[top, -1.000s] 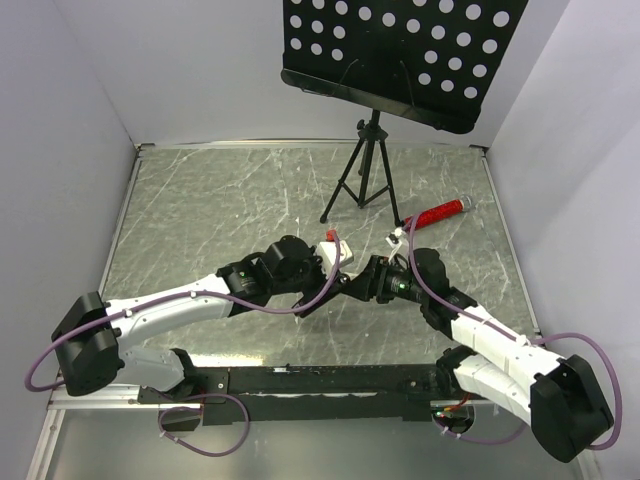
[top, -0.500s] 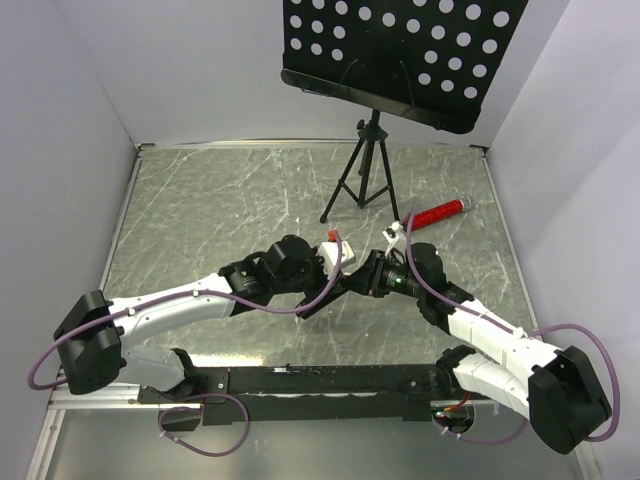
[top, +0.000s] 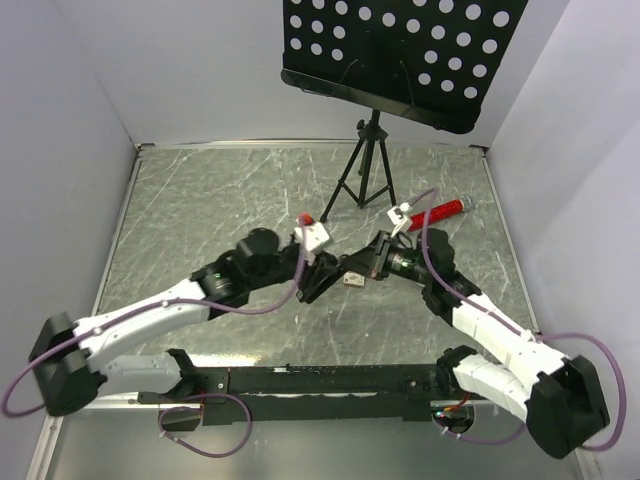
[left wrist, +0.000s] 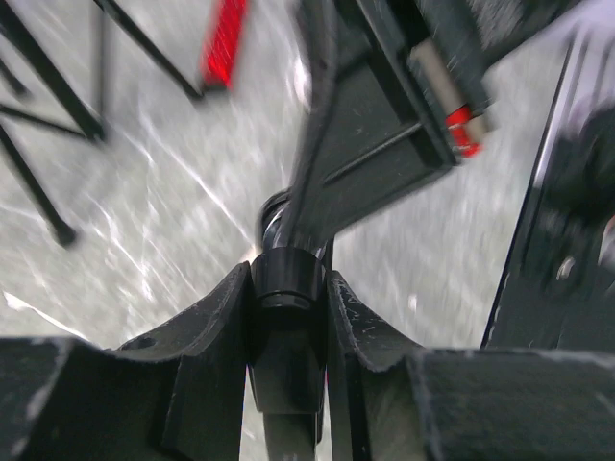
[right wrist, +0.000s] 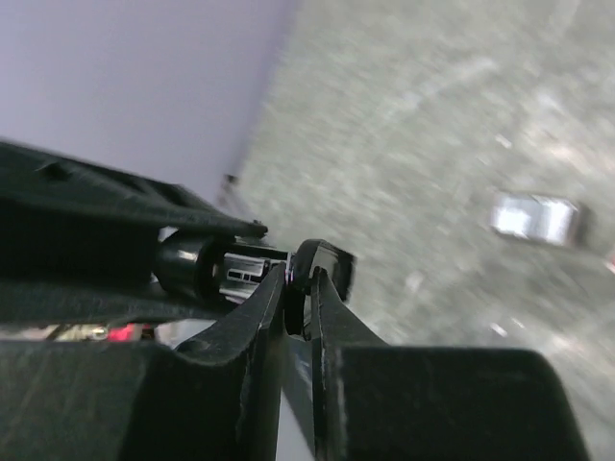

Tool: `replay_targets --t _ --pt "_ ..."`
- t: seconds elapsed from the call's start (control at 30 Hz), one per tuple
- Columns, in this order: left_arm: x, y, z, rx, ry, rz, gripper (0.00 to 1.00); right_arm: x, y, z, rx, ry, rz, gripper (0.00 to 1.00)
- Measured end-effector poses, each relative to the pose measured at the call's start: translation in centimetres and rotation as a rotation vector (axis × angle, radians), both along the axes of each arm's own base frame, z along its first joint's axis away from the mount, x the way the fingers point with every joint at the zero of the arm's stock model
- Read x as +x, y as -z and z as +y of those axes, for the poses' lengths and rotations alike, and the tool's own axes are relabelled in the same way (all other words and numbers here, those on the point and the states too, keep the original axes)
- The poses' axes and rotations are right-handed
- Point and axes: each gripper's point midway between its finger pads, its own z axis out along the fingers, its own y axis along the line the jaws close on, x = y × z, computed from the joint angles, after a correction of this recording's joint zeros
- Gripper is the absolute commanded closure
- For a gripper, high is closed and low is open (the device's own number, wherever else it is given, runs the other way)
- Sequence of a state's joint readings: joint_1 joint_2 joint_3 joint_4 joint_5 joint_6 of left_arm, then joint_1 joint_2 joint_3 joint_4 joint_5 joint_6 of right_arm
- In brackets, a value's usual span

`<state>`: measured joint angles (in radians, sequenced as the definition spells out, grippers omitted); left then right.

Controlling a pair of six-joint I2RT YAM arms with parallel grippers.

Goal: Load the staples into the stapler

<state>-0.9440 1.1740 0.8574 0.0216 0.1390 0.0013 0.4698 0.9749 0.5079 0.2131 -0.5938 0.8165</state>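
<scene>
A black stapler [left wrist: 370, 144] is held off the table between both arms. My left gripper [left wrist: 288, 288] is shut on its rounded rear end. In the right wrist view my right gripper [right wrist: 300, 279] is shut on a thin black part of the stapler [right wrist: 325, 267], next to the stapler's bare metal channel [right wrist: 240, 272]. From above, the left gripper [top: 322, 278] and right gripper [top: 368, 266] meet at mid-table with the stapler [top: 340, 274] between them. A small cream block lies on the table under them; the right wrist view shows the block [right wrist: 536, 217] lying loose.
A black tripod [top: 362, 180] carrying a perforated black plate [top: 400, 50] stands at the back of the table. A red cylinder [top: 440, 211] lies to its right, behind my right arm. The left wrist view shows the tripod legs [left wrist: 38, 106] close by.
My right gripper has closed onto the stapler. The left arm has swung left and stretched out, shifting both grippers. A small cream block now shows between them.
</scene>
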Motion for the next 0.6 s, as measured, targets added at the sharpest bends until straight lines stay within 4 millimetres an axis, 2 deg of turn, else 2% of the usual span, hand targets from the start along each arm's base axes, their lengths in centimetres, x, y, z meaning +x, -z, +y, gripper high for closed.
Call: replay_targets --t 0.07,0.17,0.23,0.4,0.53,0.57,0.6 --pt "0.1 -2.7 0.8 -0.086 -0.012 -0.03 0.99 0.5 -1.5 -0.9 0.041 0.033 -0.019 1.0" --pt "0.2 -7.1 3.7 -0.228 -0.065 -0.084 0.99 2.3 -2.3 -3.7 0.106 0.16 0.034 1.0" --pt "-0.1 -8.3 5.2 -0.302 -0.095 -0.092 0.99 2.5 -3.6 -4.5 0.154 0.192 0.03 1.0" --pt "-0.7 -8.9 8.0 -0.44 -0.186 -0.062 0.99 2.3 -5.1 -6.0 0.241 0.256 0.04 1.0" --pt "-0.5 -8.3 10.4 -0.557 -0.316 0.0 0.98 2.5 -5.0 -6.7 0.314 0.308 0.092 1.0" --pt "-0.4 -8.1 11.1 -0.586 -0.351 0.015 0.95 2.5 -4.9 -6.8 0.333 0.317 0.106 1.0" --pt "-0.3 -7.6 11.8 -0.621 -0.394 0.046 0.88 2.5 -4.9 -6.9 0.353 0.325 0.122 1.0"
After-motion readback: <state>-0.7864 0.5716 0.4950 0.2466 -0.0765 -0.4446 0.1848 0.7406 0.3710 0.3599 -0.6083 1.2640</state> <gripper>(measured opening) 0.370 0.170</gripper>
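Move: Both hands grip the stapler's free ends, their finger points about 5 cm apart; its middle lies some 4 cm back, 2 cm left and 3 cm below the left hand, and 4 cm back and 7 cm left of the right. On the table some 18 cm beneath, the staples lie about level ahead and 2 cm left of the left hand; the small box is roughly 1 cm back and directly below the right hand. Keeping both grips, the hands pull the stapler's ends apart: left 12 cm left and rising, right 7 cm right. ##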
